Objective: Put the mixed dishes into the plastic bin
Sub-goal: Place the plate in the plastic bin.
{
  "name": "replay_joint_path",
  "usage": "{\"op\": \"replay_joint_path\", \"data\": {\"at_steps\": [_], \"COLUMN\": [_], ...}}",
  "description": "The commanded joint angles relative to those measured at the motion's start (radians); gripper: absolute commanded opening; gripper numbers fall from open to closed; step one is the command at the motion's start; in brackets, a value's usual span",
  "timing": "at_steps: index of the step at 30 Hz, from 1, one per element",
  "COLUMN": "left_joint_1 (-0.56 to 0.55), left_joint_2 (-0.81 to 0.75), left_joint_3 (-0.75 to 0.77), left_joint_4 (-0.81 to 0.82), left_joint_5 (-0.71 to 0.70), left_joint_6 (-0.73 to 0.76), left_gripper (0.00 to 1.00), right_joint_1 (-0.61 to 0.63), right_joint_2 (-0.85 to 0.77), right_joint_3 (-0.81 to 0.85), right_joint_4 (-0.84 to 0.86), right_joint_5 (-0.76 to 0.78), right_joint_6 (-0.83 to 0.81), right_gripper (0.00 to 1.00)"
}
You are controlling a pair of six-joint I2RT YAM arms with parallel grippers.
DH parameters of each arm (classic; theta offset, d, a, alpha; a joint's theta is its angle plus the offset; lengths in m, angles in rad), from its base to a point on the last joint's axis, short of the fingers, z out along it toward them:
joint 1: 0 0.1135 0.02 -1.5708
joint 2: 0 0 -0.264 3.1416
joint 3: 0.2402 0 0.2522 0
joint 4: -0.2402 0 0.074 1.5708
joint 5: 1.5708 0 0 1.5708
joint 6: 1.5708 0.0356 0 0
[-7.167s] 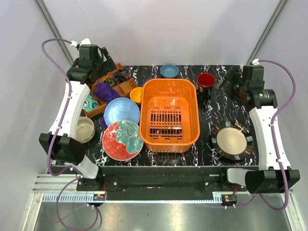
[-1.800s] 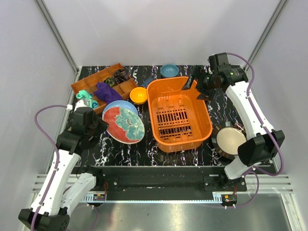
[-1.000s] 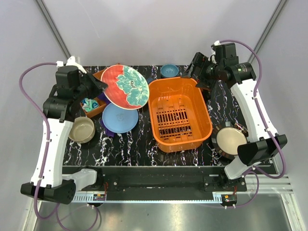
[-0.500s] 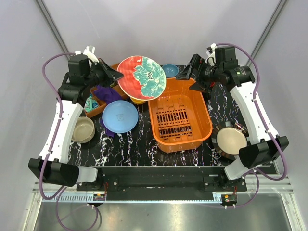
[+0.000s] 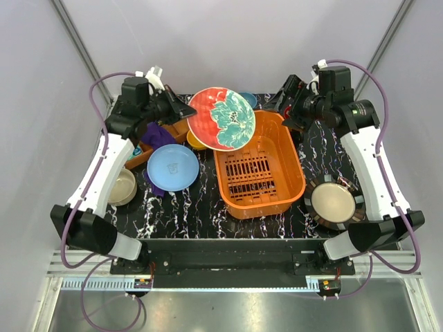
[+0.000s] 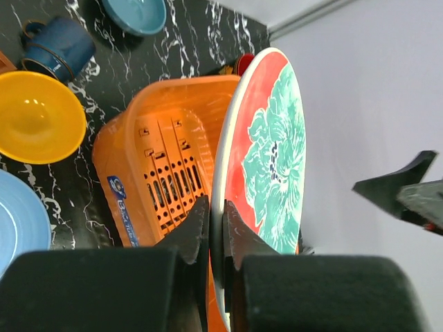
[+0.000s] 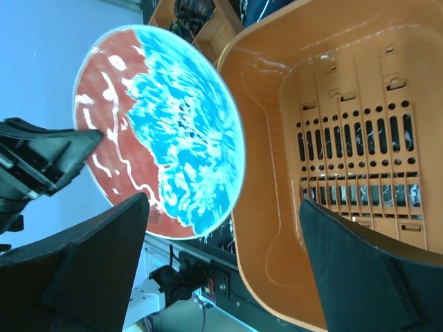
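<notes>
My left gripper (image 5: 187, 111) (image 6: 216, 214) is shut on the left rim of the red-and-green patterned plate (image 5: 221, 118) (image 6: 270, 152) (image 7: 163, 131). The plate hangs tilted in the air over the far left rim of the orange plastic bin (image 5: 259, 166) (image 6: 159, 152) (image 7: 332, 138). My right gripper (image 5: 287, 104) (image 7: 223, 200) is open and empty above the bin's far right corner. On the table lie a light blue plate (image 5: 173, 167), a beige bowl (image 5: 123, 187), an orange-yellow bowl (image 6: 38, 124), a small blue bowl (image 6: 135, 14) and a dark striped-rim plate (image 5: 334, 201).
A purple cloth (image 5: 158, 133) lies on the brown compartment tray (image 5: 141, 156) under the left arm. A dark blue mug (image 6: 59, 47) lies on its side beside the small blue bowl. The bin holds nothing. Grey walls close in the table on three sides.
The left arm has carried the plate to the right, from above the tray to above the bin's left rim. The right gripper has stayed open near the bin's far right corner.
</notes>
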Motion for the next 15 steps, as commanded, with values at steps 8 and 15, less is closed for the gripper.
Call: {"op": "replay_joint_path", "data": {"at_steps": [8, 15], "left_joint_1": [-0.040, -0.074], "left_joint_2": [0.141, 0.287], "left_joint_3": [0.175, 0.351], "left_joint_4": [0.077, -0.009], "left_joint_5": [0.083, 0.103], "left_joint_6": [0.143, 0.231], "left_gripper": [0.00, 0.00], "right_joint_1": [-0.008, -0.051], "right_joint_2": [0.007, 0.030], "right_joint_3": [0.158, 0.195], "right_joint_4": [-0.073, -0.113], "right_joint_5": [0.109, 0.086], "right_joint_6": [-0.037, -0.059], "right_gripper": [1.00, 1.00]}}
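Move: The left hand still holds the red floral plate high up. The middle of the orange bin lies about 26 cm to its right, some 4 cm back and 26 cm below. The yellow bowl stands roughly 11 cm ahead, straight in line and 30 cm down; the blue plate lies about 12 cm left, 2 cm back and 32 cm down. From the right hand, the bin's middle is some 5 cm left, level and 27 cm below. Down by about 6.5 cm, with some 4 cm forward and a smaller drift to the right, the left hand brings the pinched plate closer above the bin. Its wrist rolls right side down and turns a little clockwise, roughly 15 degrees in all, fingers staying shut on the rim. The empty right hand, open throughout, backs off up and to the right. ##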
